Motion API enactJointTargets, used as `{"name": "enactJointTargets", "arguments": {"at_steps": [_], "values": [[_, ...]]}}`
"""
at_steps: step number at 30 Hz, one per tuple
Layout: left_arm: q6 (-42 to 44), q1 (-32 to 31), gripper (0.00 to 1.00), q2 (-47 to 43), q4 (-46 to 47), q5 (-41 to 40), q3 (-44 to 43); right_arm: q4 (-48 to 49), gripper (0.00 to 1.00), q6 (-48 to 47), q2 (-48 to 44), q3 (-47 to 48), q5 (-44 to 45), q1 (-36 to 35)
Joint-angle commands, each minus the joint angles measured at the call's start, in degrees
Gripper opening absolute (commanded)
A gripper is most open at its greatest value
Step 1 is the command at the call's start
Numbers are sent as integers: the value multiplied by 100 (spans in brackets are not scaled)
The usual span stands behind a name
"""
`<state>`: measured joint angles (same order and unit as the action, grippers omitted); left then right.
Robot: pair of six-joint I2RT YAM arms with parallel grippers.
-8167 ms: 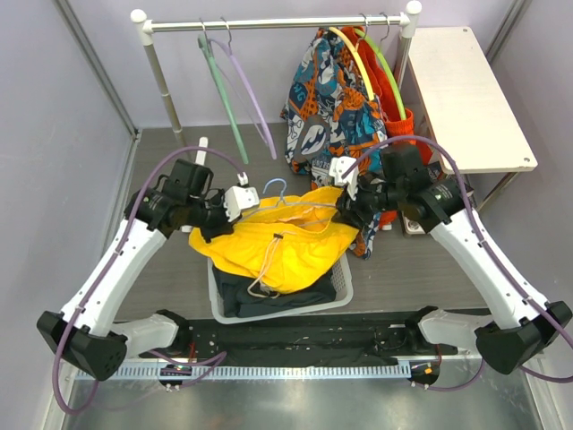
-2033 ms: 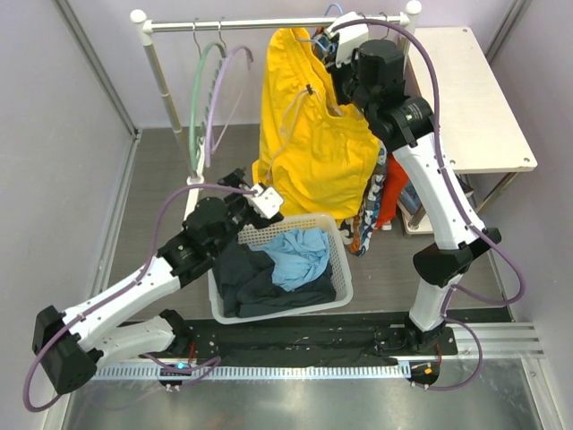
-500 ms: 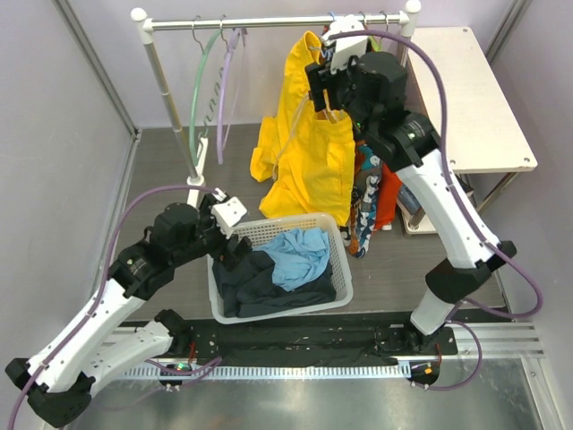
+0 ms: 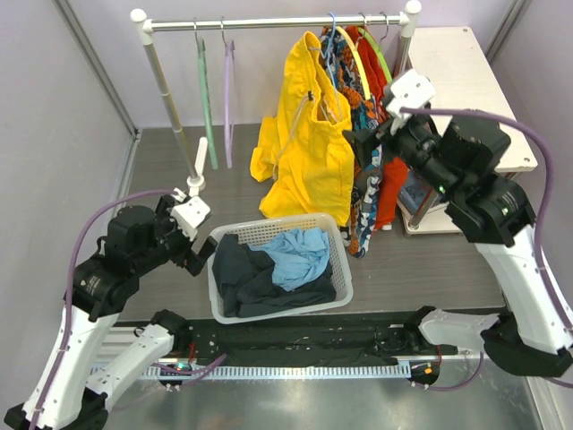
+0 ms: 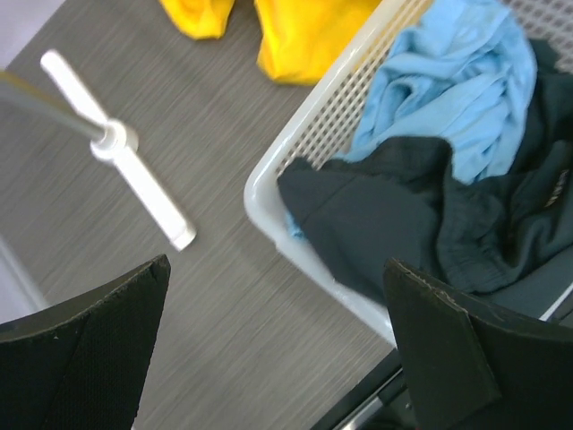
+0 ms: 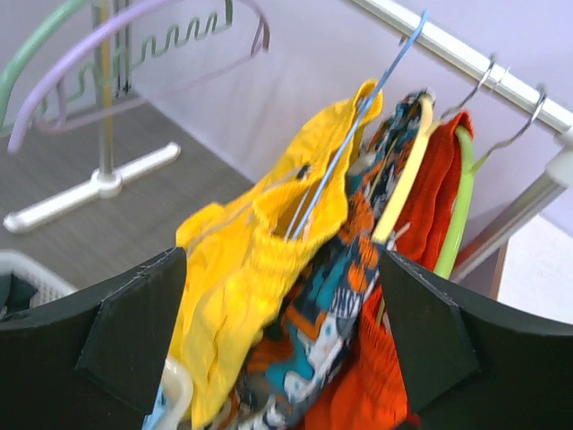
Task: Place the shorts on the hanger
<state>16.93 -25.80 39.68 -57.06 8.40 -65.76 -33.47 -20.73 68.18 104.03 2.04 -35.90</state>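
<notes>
The bright yellow shorts (image 4: 304,143) hang from the thin light-blue hanger (image 4: 332,25), whose hook is over the rail. In the right wrist view the shorts (image 6: 255,260) drape over the hanger (image 6: 358,134) and the rail runs behind them. My right gripper (image 4: 363,150) is open just right of the shorts and holds nothing; seen from its wrist, the right gripper (image 6: 282,264) frames the hanging clothes with a gap to them. My left gripper (image 4: 201,255) is open low at the basket's left side; from its wrist the left gripper (image 5: 277,269) shows floor and the basket's corner with dark clothes between its fingers.
Orange-and-teal patterned shorts (image 4: 351,67) and a red-orange garment (image 4: 387,179) hang right of the yellow ones. Mint-green hanger (image 4: 205,85) and lilac hanger (image 4: 227,90) hang left. A white basket (image 4: 343,273) of dark and light-blue clothes stands below. The rack foot (image 5: 134,170) and a white shelf (image 4: 461,90) are nearby.
My right gripper has opened and drawn back right and down from the rail, leaving the shorts hanging on their own. The left arm has pulled back to the left of the basket.
</notes>
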Motion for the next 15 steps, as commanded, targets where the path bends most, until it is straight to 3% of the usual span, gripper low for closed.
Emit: {"name": "enactJointTargets", "arguments": {"at_steps": [1, 8, 15], "values": [[364, 338, 100, -39, -841, -470, -227, -616, 94, -169, -629, -698, -31, -5], [496, 400, 100, -496, -1387, -1094, 27, -1293, 94, 183, -2271, -2596, -696, 452], [373, 734, 100, -830, -1203, -1438, 546, -1856, 94, 192, -3082, -3774, -898, 768]]}}
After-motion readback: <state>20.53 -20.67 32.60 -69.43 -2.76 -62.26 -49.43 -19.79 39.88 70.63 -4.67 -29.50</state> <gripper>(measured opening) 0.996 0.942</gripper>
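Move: The yellow shorts already hang from the rail on the blue hanger, their middle about 18 cm ahead of the right gripper, 10 cm to its left and some 22 cm below. The patterned shorts hang just beside them, about 18 cm ahead and 4 cm left, and the orange shorts roughly 18 cm ahead and 1 cm right, both about 24 cm down. From the left gripper the yellow shorts lie some 30 cm ahead, 26 cm right, about level. Keep drawing the empty right gripper away from the rail, now mainly down by about 18 cm, and also back and to the right, tipping its fingers some 20 degrees downward. Ease the left gripper left towards the side wall, sinking and drawing back slightly as it turns a little counter-clockwise. Leave both grippers open and touch nothing. ##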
